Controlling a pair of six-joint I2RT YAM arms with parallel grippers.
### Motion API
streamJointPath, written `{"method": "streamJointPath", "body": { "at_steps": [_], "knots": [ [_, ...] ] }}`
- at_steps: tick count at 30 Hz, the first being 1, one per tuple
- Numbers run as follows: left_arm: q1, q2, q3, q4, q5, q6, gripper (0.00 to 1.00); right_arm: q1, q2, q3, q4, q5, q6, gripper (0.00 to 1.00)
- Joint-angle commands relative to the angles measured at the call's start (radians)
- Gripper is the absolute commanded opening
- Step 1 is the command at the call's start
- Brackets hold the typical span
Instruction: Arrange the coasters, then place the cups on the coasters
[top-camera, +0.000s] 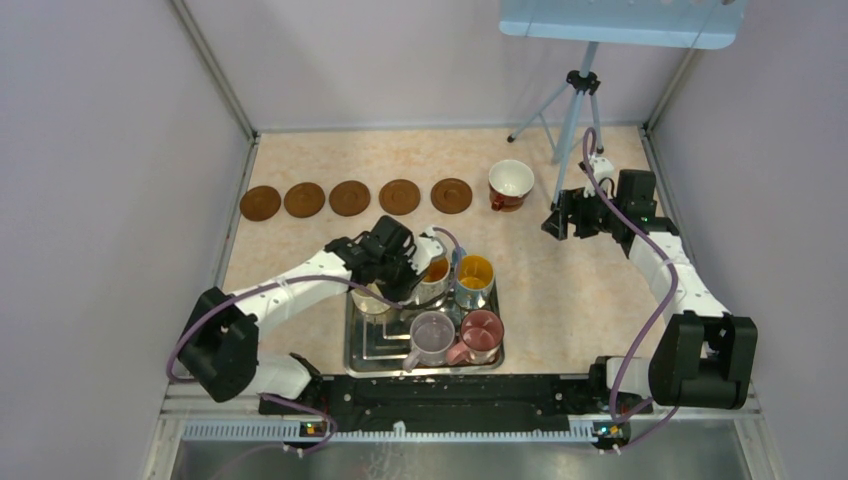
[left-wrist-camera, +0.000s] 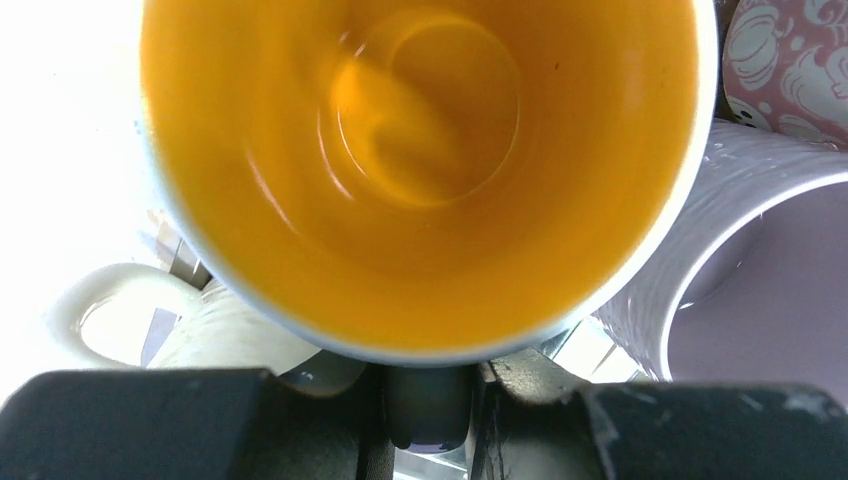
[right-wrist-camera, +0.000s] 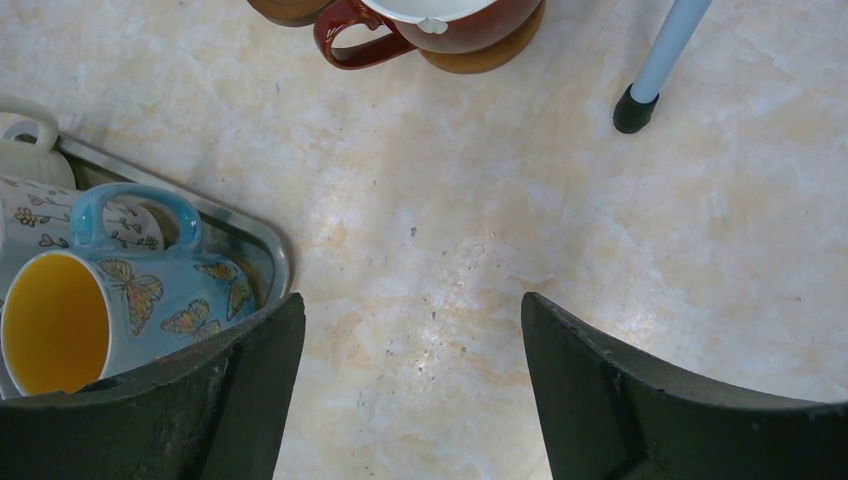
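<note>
Five dark brown coasters (top-camera: 350, 197) lie in a row at the back. A wide white cup with a dark red outside (top-camera: 511, 184) stands on a brown coaster (right-wrist-camera: 490, 55) at the row's right end. My left gripper (top-camera: 425, 258) reaches down over the silver tray (top-camera: 380, 352). It is shut on the handle of the white cup with the orange inside (left-wrist-camera: 430, 170). The cream cup (left-wrist-camera: 220, 330), lilac cup (left-wrist-camera: 760, 270), pink cup (left-wrist-camera: 790, 60) and blue-handled cup (right-wrist-camera: 130, 290) stand round it. My right gripper (right-wrist-camera: 412, 310) is open over bare table, right of the tray.
A tripod (top-camera: 575, 110) stands at the back right, one foot (right-wrist-camera: 633, 112) near the red cup. The tray's rim (right-wrist-camera: 265, 250) lies just left of my right gripper. Grey walls close in both sides of the table.
</note>
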Motion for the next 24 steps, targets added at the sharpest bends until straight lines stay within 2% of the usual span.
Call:
{"method": "streamJointPath", "body": {
  "at_steps": [1, 14, 24],
  "knots": [
    [0.003, -0.095, 0.058, 0.026, 0.003, -0.022, 0.0, -0.01, -0.031, -0.001, 0.012, 0.001, -0.018, 0.78],
    [0.017, -0.173, 0.086, 0.088, 0.024, -0.04, 0.0, -0.01, -0.031, -0.004, 0.013, 0.001, -0.02, 0.78],
    [0.041, -0.139, 0.265, 0.199, -0.065, -0.031, 0.0, -0.01, -0.024, -0.002, 0.015, -0.005, -0.017, 0.78]
  ]
}}
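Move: The left gripper already holds the white butterfly cup by its handle. The empty coaster nearest the red cup, the likely goal, lies about 20 cm ahead of it, 10 cm right and 6 cm below. The next coaster is some 20 cm ahead, 1 cm left. In the tray, the blue cup stands about 14 cm right and 2 cm ahead, the cream cup 6 cm left and 1 cm ahead. From the right hand, that goal coaster is about 8 cm ahead, 21 cm left, 13 cm below. Bring the left gripper nearly straight up with its closed hold on the cup handle, easing off briefly after about 3 cm, then rise faster and start forward over the tray's far edge towards the coasters: about 8 cm up and 3 cm forward in all. Let the wrist tilt some 10 degrees so the fingertips swing forward. ##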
